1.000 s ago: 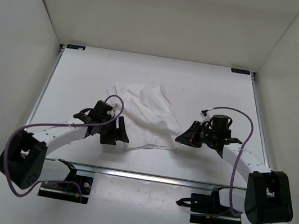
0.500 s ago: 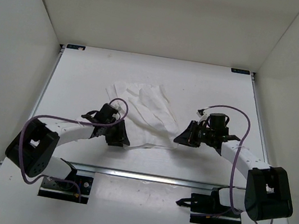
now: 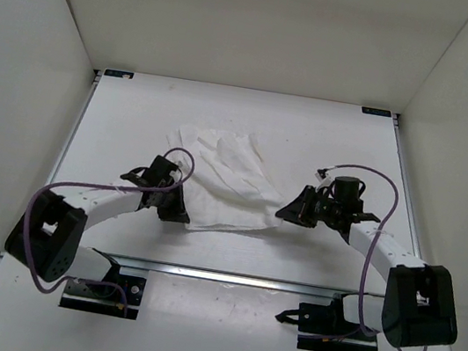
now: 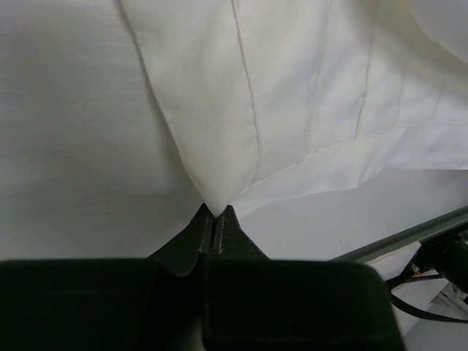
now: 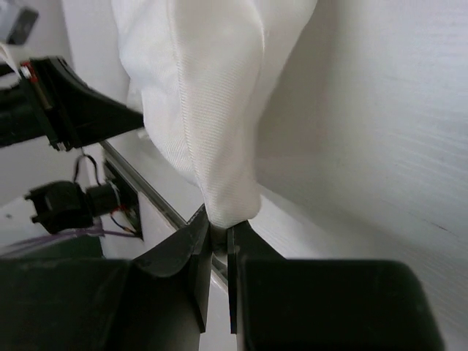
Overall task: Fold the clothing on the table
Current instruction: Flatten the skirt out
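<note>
The clothing [image 3: 228, 184] is a thin white garment with faint seam lines, spread wrinkled across the middle of the table [image 3: 136, 116]. My left gripper [image 3: 181, 216] is shut on its near left corner; in the left wrist view the fabric [image 4: 292, 110] fans out from the pinched tip between the black fingers [image 4: 216, 219]. My right gripper [image 3: 285, 214] is shut on the near right edge. In the right wrist view a bunched fold of the clothing [image 5: 212, 110] rises out of the jaws [image 5: 218, 228].
A metal rail [image 3: 227, 275] runs along the table's front edge, just behind both arm bases. White walls enclose the left, right and back. Purple cables [image 3: 375, 184] loop over each arm.
My left gripper has closed on the garment's near left corner after reaching in open. The near hem now lies straighter between the two grippers. The right gripper has hardly moved.
</note>
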Available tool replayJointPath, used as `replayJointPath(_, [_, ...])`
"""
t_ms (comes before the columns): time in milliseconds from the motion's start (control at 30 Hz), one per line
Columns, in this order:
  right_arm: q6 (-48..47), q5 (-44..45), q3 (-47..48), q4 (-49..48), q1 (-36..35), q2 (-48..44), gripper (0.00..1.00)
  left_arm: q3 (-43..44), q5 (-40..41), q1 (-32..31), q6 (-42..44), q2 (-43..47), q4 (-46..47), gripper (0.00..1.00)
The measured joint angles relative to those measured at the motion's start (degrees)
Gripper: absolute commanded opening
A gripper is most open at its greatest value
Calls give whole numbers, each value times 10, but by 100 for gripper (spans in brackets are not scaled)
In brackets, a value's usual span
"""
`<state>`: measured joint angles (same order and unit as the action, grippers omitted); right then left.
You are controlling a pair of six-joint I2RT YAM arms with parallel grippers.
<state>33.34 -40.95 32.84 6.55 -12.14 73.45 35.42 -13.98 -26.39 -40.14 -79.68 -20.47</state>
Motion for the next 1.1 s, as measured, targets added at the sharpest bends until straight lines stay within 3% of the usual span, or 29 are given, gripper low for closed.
replayJointPath(200, [84, -27, -63, -97, 64, -80, 0, 74, -6, 52, 65, 63, -100, 0])
replayJointPath(367, [96, -27, -68, -114, 51, -88, 0, 137, -7, 70, 111, 64, -126, 0])
replayJointPath(500, [100, -37, -68, -127, 44, -61, 0, 148, -22, 101, 129, 34, -139, 0])
replayJointPath(600, [104, -56, -33, -130, 59, -7, 0, 233, -39, 120, 142, -47, -168, 0])
replayJointPath(667, [96, -71, 66, -100, 76, 66, 0, 378, -48, 132, 156, -138, -191, 0])
replayJointPath(767, [65, -76, 298, -50, 93, 175, 0, 622, -53, 148, 176, -258, -206, 0])
replayJointPath(867, [2, -49, 583, 37, 96, 277, 1, 890, -56, 166, 176, -363, -203, 0])
replayJointPath(900, [-22, -34, 688, 73, 93, 309, 0, 929, -59, 171, 170, -369, -174, 0])
replayJointPath(1000, [-73, -8, 885, 123, 84, 350, 1, 876, -64, 183, 158, -282, -88, 0])
replayJointPath(1067, [-99, -7, 854, 115, 81, 291, 0, 804, -61, 177, 165, -200, -54, 0])
replayJointPath(1100, [-109, -7, 766, 89, 82, 231, 0, 770, -57, 170, 174, -166, -38, 0])
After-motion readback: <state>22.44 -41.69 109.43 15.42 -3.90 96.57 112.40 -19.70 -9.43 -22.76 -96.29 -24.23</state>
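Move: Both hands already pinch the skirt's near corners. The body of the skirt lies about 15 cm ahead and 9 cm right of the left hand, 1 cm lower; its far hem is some 31 cm ahead and 4 cm right. From the right hand, the skirt's middle is roughly 11 cm ahead, 15 cm left and 8 cm down, with the far hem about 27 cm ahead and 21 cm left. Up and forward, both arms swing the skirt out over the far part of the table: first a small lift and brief check (left about 8 cm, right 3 cm), then a fast fling, ending some 40 cm and 35 cm higher respectively. Fingers stay shut on the corners while the wrists tip up some 50 to 60 degrees; at the end both hands pull back about 5 cm, still rising slightly. ##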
